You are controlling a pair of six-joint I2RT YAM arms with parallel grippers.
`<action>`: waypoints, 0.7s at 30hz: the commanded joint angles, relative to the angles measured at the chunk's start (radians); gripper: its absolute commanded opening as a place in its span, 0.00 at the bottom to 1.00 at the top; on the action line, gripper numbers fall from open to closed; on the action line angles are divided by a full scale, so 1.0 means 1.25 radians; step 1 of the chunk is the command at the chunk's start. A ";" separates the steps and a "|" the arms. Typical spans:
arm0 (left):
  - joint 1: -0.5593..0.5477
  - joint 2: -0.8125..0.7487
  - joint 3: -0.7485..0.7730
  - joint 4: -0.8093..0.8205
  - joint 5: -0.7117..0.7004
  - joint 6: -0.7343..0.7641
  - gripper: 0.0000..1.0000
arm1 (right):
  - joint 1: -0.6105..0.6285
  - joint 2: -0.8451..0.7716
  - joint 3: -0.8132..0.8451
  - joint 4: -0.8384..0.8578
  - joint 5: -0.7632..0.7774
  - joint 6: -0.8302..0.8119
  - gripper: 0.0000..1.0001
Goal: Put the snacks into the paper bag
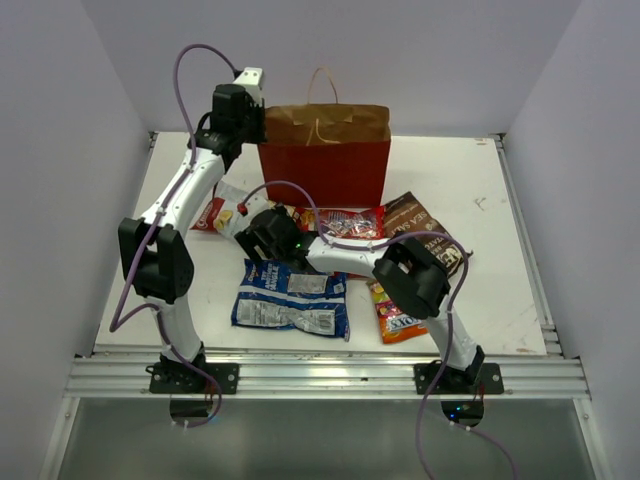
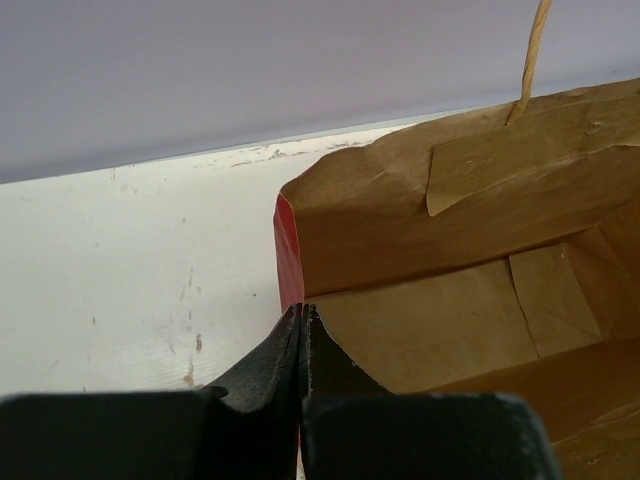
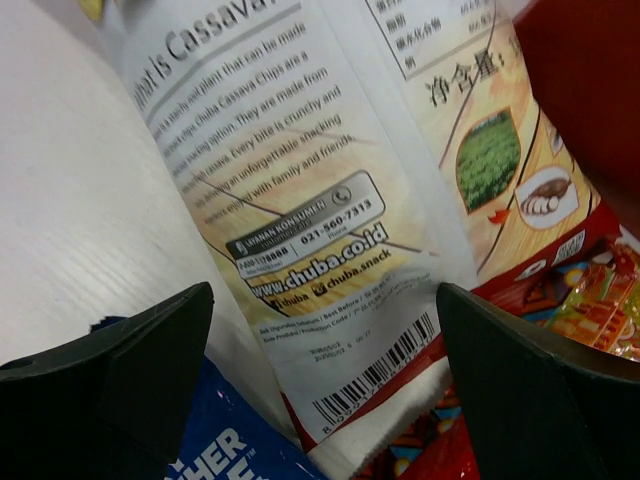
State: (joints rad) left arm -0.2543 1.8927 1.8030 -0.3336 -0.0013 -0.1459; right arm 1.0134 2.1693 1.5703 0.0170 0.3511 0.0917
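Observation:
The paper bag [image 1: 325,150] stands upright and open at the back of the table, red outside and brown inside [image 2: 450,320]. My left gripper [image 1: 250,112] [image 2: 302,312] is shut, its tips pinching the rim of the bag's left wall. The snacks lie in front of the bag: a white-yellow-red packet [image 1: 228,215] [image 3: 300,180], a red candy bag [image 1: 345,222] [image 3: 590,300], a brown chip bag [image 1: 428,235], a blue-white packet [image 1: 290,300] [image 3: 225,450] and a small orange candy bag [image 1: 395,318]. My right gripper [image 1: 255,225] [image 3: 322,300] is open just above the white packet's barcode end, one finger on each side.
The right arm [image 1: 410,275] stretches low across the packets and covers part of them. The red side of the bag [image 3: 580,80] rises just past the white packet. White walls [image 1: 60,150] close in the table on three sides, and a metal rail [image 1: 320,375] runs along the near edge.

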 commanded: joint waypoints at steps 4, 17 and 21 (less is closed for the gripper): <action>0.017 -0.021 0.008 -0.015 0.023 -0.002 0.00 | 0.000 0.007 0.002 -0.058 0.055 0.079 0.98; 0.019 -0.023 0.002 -0.009 0.033 -0.001 0.00 | 0.000 0.088 0.009 -0.101 0.032 0.132 0.68; 0.021 -0.026 0.001 -0.008 0.034 -0.001 0.00 | -0.001 0.058 -0.001 -0.129 0.055 0.128 0.48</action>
State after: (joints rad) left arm -0.2417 1.8927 1.8027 -0.3325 0.0238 -0.1459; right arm 1.0084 2.2372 1.5803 -0.0563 0.4210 0.2214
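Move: Ahead of the open right hand, with its barcode end right between and below the fingers, lies the white chips packet: its middle is about 5 cm forward, 3 cm left and 5 cm down. Blue packet: some 13 cm back, 7 cm right; red packet: level ahead, 18 cm right; paper bag: roughly 16 cm forward, 15 cm right. From the left hand, the white packet lies about 13 cm back, 3 cm left and 23 cm down. Sinking about 4.5 cm onto the barcode end of the white packet, the right hand also slips some 2 cm to its right and turns slightly clockwise. Once low, it stops sinking and its wide-open fingers close to roughly half, meeting the packet from both sides and squeezing its end together. The left hand stays at the paper bag's left edge, its fingers still shut on the rim. ##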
